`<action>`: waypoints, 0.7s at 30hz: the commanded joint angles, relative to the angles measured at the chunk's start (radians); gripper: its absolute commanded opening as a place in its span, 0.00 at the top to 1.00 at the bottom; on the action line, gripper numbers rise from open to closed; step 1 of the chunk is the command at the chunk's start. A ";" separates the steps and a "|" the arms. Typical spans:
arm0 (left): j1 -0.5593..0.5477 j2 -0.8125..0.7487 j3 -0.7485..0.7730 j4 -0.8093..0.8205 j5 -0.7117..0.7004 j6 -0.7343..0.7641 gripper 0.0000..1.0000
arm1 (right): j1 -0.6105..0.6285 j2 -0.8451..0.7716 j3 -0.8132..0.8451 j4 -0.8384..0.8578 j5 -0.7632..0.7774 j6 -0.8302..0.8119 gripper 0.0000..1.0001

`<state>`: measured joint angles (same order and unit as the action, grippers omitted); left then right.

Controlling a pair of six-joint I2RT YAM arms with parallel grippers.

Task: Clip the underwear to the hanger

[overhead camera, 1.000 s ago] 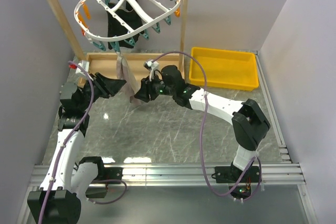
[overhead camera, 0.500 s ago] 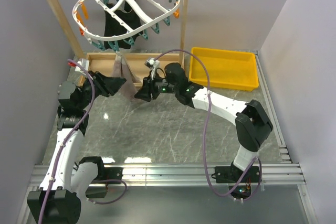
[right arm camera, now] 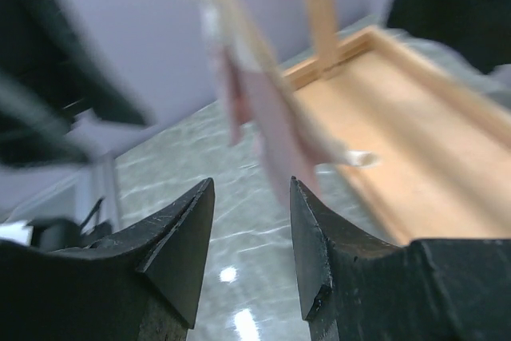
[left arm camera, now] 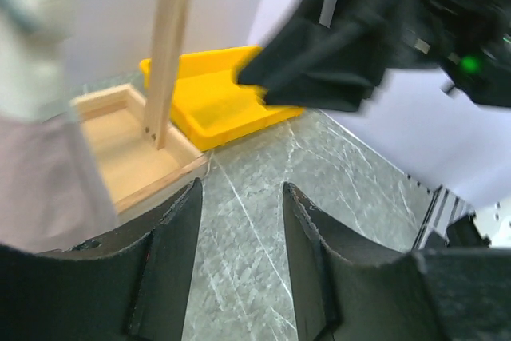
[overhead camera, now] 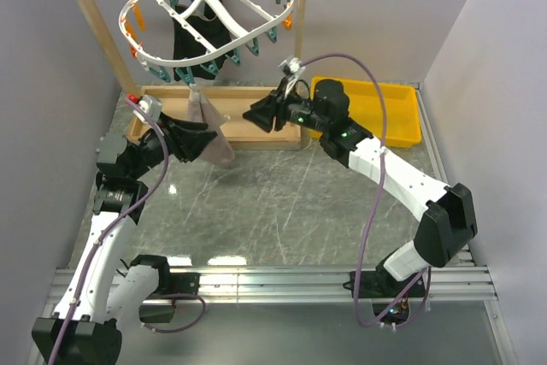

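The white oval hanger (overhead camera: 209, 23) hangs from the wooden rack with orange and teal clothespins round its rim. The dusty-pink underwear (overhead camera: 219, 147) dangles from a teal pin at the ring's near edge. My left gripper (overhead camera: 205, 137) stands open right beside the fabric's left side; in the left wrist view its jaws (left arm camera: 241, 189) frame only bare table, with the underwear (left arm camera: 40, 173) off to the left. My right gripper (overhead camera: 251, 114) is open, clear to the right of the cloth. Its wrist view (right arm camera: 251, 183) shows the blurred underwear (right arm camera: 267, 117) ahead.
A black garment (overhead camera: 198, 36) is clipped under the hanger. The wooden frame rack (overhead camera: 299, 49) stands on a tray-like wooden base (overhead camera: 248, 126) at the back. A yellow bin (overhead camera: 376, 117) sits at the back right, behind my right arm.
My right gripper has pulled back up and to the right, away from the underwear. The left gripper has stayed by the fabric and narrowed slightly. The underwear now hangs wider.
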<state>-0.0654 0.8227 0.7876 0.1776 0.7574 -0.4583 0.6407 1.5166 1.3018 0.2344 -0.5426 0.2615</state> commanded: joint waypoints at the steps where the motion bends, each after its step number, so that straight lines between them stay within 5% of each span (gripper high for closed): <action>1: -0.040 -0.019 0.055 0.003 -0.038 0.101 0.50 | -0.058 -0.012 0.040 0.028 0.036 -0.004 0.50; 14: -0.174 0.081 0.160 0.056 -0.185 0.096 0.49 | -0.141 0.122 0.252 0.101 0.098 -0.062 0.46; 21: -0.356 0.121 0.164 0.143 -0.443 0.130 0.45 | -0.142 0.169 0.341 0.129 0.116 -0.070 0.46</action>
<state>-0.3485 0.9329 0.9169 0.2295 0.4633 -0.3767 0.5011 1.6810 1.5757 0.2989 -0.4522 0.2077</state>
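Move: The free teal clip, third along the hanger's front from the left end, is about 12 cm ahead of the right hand, 4 cm left and 10 cm above. From the left hand that clip is roughly 17 cm ahead, 7 cm right and 10 cm up. The pink underwear's middle hangs about 11 cm left of the right hand, 3 cm ahead and slightly below. Black cloth hangs some 22 cm ahead of the right hand, 10 cm left and 5 cm higher. Up towards the free clips on the hanger's front goes the right hand, half-open and empty: about 10 cm forward, veering a little right at first, then rising some 6 cm while turning clockwise and tipping its fingers up. The left hand, also open, climbs and slides rightward about 5 cm past the underwear. Neither visibly touches anything. ##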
